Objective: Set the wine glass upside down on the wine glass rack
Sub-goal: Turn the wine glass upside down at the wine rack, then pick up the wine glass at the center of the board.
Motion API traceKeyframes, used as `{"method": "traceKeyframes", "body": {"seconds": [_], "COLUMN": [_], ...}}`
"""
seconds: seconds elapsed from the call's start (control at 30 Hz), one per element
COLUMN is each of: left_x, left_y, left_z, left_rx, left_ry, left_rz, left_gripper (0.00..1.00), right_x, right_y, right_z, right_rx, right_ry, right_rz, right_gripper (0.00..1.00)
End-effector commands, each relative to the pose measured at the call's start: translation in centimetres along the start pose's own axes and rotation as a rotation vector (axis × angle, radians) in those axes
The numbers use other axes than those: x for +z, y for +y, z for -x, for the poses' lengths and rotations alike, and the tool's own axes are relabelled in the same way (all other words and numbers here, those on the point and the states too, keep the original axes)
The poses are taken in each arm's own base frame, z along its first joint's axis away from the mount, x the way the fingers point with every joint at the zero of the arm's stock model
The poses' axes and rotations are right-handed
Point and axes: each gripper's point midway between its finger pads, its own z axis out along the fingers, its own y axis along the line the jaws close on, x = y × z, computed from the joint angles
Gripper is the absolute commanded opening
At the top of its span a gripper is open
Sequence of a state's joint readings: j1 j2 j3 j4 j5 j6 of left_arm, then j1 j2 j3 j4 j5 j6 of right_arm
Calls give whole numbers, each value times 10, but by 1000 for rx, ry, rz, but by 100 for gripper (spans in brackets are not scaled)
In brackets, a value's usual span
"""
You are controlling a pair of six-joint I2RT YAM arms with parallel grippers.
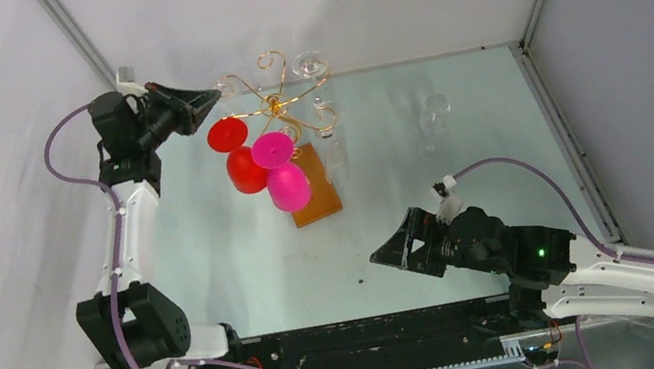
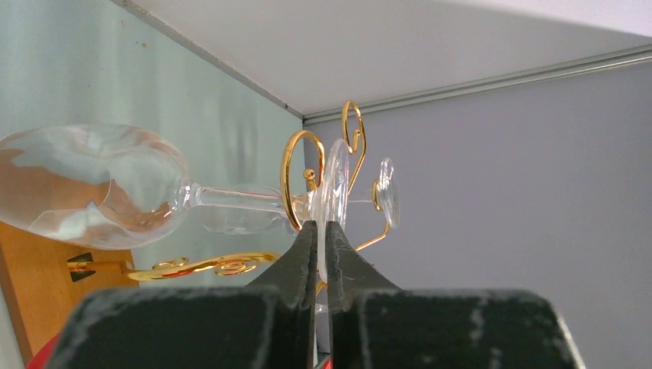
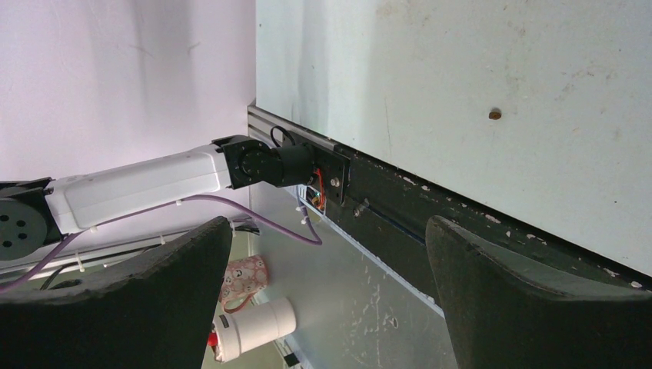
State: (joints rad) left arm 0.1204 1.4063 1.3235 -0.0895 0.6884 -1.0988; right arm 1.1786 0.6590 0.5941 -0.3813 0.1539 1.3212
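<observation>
The gold wire wine glass rack [image 1: 281, 103] stands on its brown wooden base [image 1: 318, 201] at the back of the table. My left gripper [image 1: 214, 96] reaches its left side. In the left wrist view, a clear wine glass [image 2: 92, 188] lies with its stem through a gold scroll arm [image 2: 291, 165]. Its round foot [image 2: 335, 181] is pinched edge-on between the jaws of the left gripper [image 2: 321, 224], which is shut on it. My right gripper [image 1: 394, 252] hovers low near the front of the table, open and empty, also in the right wrist view [image 3: 330, 231].
A red glass [image 1: 239, 159] and a pink glass [image 1: 282, 170] hang on the rack, with clear ones at its back [image 1: 310, 64] and right [image 1: 329, 125]. Another clear glass [image 1: 434, 121] stands on the table at the right. A mug [image 3: 244, 278] and a white cup [image 3: 254, 329] lie below the table edge.
</observation>
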Motion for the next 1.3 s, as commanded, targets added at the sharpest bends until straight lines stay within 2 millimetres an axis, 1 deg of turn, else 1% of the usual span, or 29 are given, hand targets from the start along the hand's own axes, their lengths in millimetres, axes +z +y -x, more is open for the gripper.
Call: {"method": "traceKeyframes", "body": {"seconds": [0.0,0.13,0.2,0.43,0.53,0.63,0.77,1.03,1.07,1.1,1.13,1.17,1.27], "left_x": [-16,-17,-18,-22,-25,-30,-35,-50,-52,-55,-57,-61,-73], "left_y": [-35,-35,-35,-28,-26,-23,-16,2,9,9,16,16,31], "left_z": [4,3,4,3,4,5,7,13,13,12,14,14,16], "left_rx": [83,88,93,95,109,118,134,120,108,105,98,100,87], "left_ry": [-27,-31,-35,-37,-47,-60,-79,-108,-108,-110,-120,-128,-161], "left_rz": [-96,-95,-95,-72,-60,-41,-12,27,34,30,40,39,68], "left_gripper": [10,20,23,31,36,45,56,67,69,72,73,75,84], "right_x": [0,0,0,-1,-1,-1,-1,-1,-2,-2,-2,-2,-2], "right_y": [5,6,6,5,5,5,6,5,5,4,4,4,3], "right_z": [1,2,2,1,0,1,1,1,1,0,0,0,1], "right_rx": [14,16,17,19,19,17,17,16,17,18,18,18,16], "right_ry": [-9,-11,-13,-10,-8,-10,-9,-11,-10,-8,-9,-8,-11], "right_rz": [18,20,20,18,16,18,21,19,18,15,14,12,11], "right_gripper": [100,100,100,100,100,100,100,100,100,100,100,100,100]}}
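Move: The left fingers still pinch the rim of the clear wine glass's foot, which sits at the rack's left hook; the foot's middle is about 2 cm ahead and 2 cm to the right, level with the fingers. The rack's centre is some 9 cm right and 4 cm back, the red glass's foot about 8 cm straight back. From the right hand, the clear glass's foot lies roughly 32 cm ahead, 28 cm left and 15 cm higher. Open the left gripper from nearly shut to about four-fifths wide to let go of the clear glass's foot, lifting about 1 cm as the fingers part. Then draw it away from the rack, about 5 cm to the left and some 3 cm back, sinking a few centimetres at the end and turning slightly counter-clockwise. ##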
